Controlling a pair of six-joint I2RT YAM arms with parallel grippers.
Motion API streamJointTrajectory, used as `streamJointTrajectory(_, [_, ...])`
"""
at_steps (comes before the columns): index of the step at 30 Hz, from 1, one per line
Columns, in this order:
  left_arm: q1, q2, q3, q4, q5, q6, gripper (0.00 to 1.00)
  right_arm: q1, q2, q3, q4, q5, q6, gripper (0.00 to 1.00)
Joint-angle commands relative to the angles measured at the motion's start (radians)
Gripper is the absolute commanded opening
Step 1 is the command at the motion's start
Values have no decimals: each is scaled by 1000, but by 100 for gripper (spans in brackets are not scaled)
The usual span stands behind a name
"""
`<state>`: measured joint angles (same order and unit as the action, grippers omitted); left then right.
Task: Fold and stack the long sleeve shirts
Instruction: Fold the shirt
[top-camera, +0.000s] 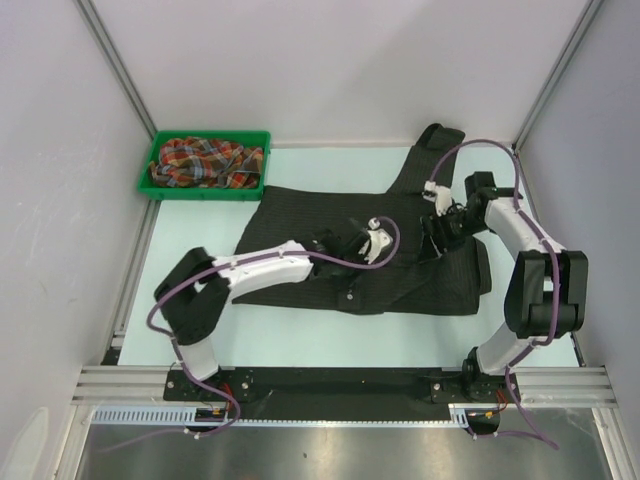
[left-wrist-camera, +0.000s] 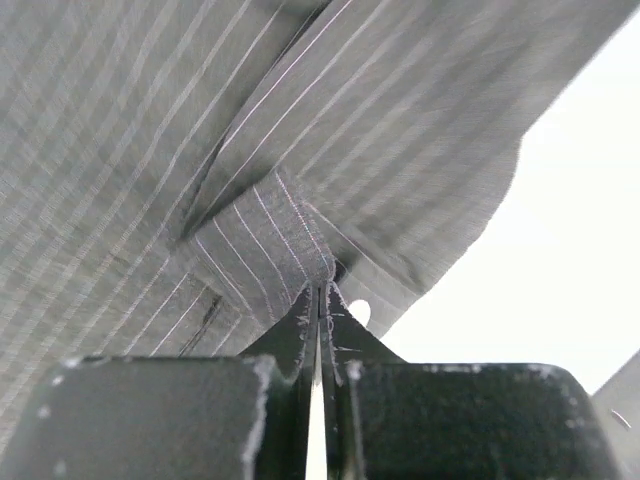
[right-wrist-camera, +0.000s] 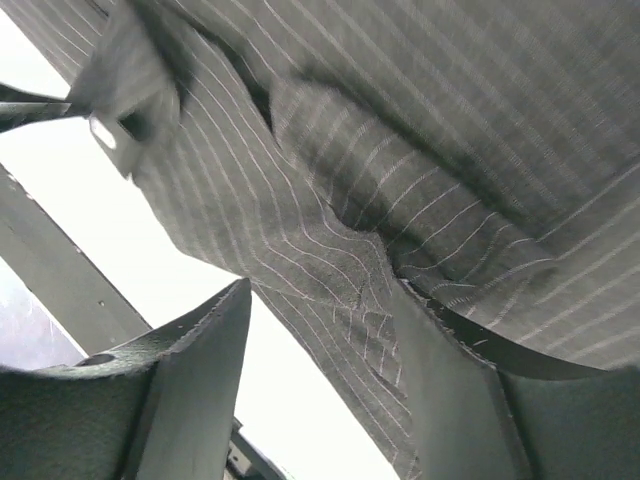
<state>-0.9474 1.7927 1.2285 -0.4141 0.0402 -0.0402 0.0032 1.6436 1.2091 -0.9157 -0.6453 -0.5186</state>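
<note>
The black pinstriped long sleeve shirt (top-camera: 300, 210) lies spread across the middle of the table, one part reaching toward the back wall. My left gripper (top-camera: 345, 255) sits low on its centre. In the left wrist view this gripper (left-wrist-camera: 321, 288) is shut on a small raised pinch of the striped cloth (left-wrist-camera: 150, 150). My right gripper (top-camera: 434, 234) hovers over the shirt's right part. Seen from the right wrist, it (right-wrist-camera: 325, 340) stands open, and an edge of the cloth (right-wrist-camera: 450, 120) hangs between its fingers (right-wrist-camera: 200, 370). The plaid long sleeve shirt (top-camera: 205, 162) lies bunched in the bin.
The green plastic bin (top-camera: 150, 172) stands at the back left, against the left wall. Pale table surface (top-camera: 330, 335) shows in front of the shirt, between it and the arm bases. Walls close in the left, back and right sides.
</note>
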Motion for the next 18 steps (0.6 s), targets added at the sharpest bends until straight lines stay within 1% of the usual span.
streamJointTrajectory(1, [10, -211, 23, 14, 229, 106, 0, -37, -93, 81, -12, -100, -40, 67])
streamJointTrajectory(2, [10, -258, 25, 12, 268, 131, 0, -52, -119, 92, -14, -117, -58, 69])
streamJointTrajectory(3, [10, -285, 28, 5, 308, 204, 0, -61, -131, 110, -14, -149, -67, 70])
streamJointTrajectory(4, [10, -305, 31, -5, 385, 238, 0, -71, -148, 118, -14, -168, -76, 73])
streamJointTrajectory(5, [12, -337, 34, -14, 410, 267, 0, -84, -162, 124, -12, -186, -102, 75])
streamJointTrajectory(6, [13, -348, 37, -29, 430, 299, 0, -88, -192, 135, -11, -206, -112, 76])
streamJointTrajectory(8, [25, -361, 58, -61, 565, 332, 0, -89, -225, 141, -12, -226, -144, 80])
streamJointTrajectory(9, [30, -369, 63, -80, 604, 370, 0, -89, -260, 135, -17, -259, -190, 81])
streamJointTrajectory(10, [30, -380, 63, -81, 631, 385, 0, -89, -278, 124, -17, -276, -208, 84])
streamJointTrajectory(11, [30, -391, 57, -80, 700, 401, 0, -89, -301, 115, -14, -296, -225, 86])
streamJointTrajectory(12, [32, -418, 54, -80, 726, 449, 0, -86, -321, 104, -11, -336, -268, 86])
streamJointTrajectory(13, [30, -429, 51, -77, 753, 474, 0, -82, -368, 75, -11, -353, -293, 87])
streamJointTrajectory(15, [32, -452, 48, -68, 797, 537, 0, -66, -410, 41, -21, -378, -346, 88])
streamJointTrajectory(17, [32, -452, 64, -74, 848, 571, 0, -13, -479, -12, -26, -369, -418, 88])
streamJointTrajectory(18, [32, -449, 72, -98, 871, 620, 0, 6, -502, -29, -29, -358, -438, 89])
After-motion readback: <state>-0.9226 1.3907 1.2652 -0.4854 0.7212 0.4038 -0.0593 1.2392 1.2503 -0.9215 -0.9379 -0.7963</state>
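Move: The sleeve cuff is already pinched by the left fingers, its middle roughly 3 cm back and 2 cm below the hand point; the shirt's near hem runs about 7 cm back. For the empty right hand, the bunched sleeve lies some 2 cm back, 3 cm left and 6 cm below, the cuff about 9 cm back and 22 cm left, and the far sleeve about 25 cm ahead. The cuff is carried up some 18 cm and about 9 cm back towards the near hem, kept in the left hand's shut fingers while that wrist turns clockwise and rolls over. Meanwhile the empty right hand rises off the bunched sleeve by about 15 cm, going slightly forward and then back, swings its fingertips forward and opens wider. ##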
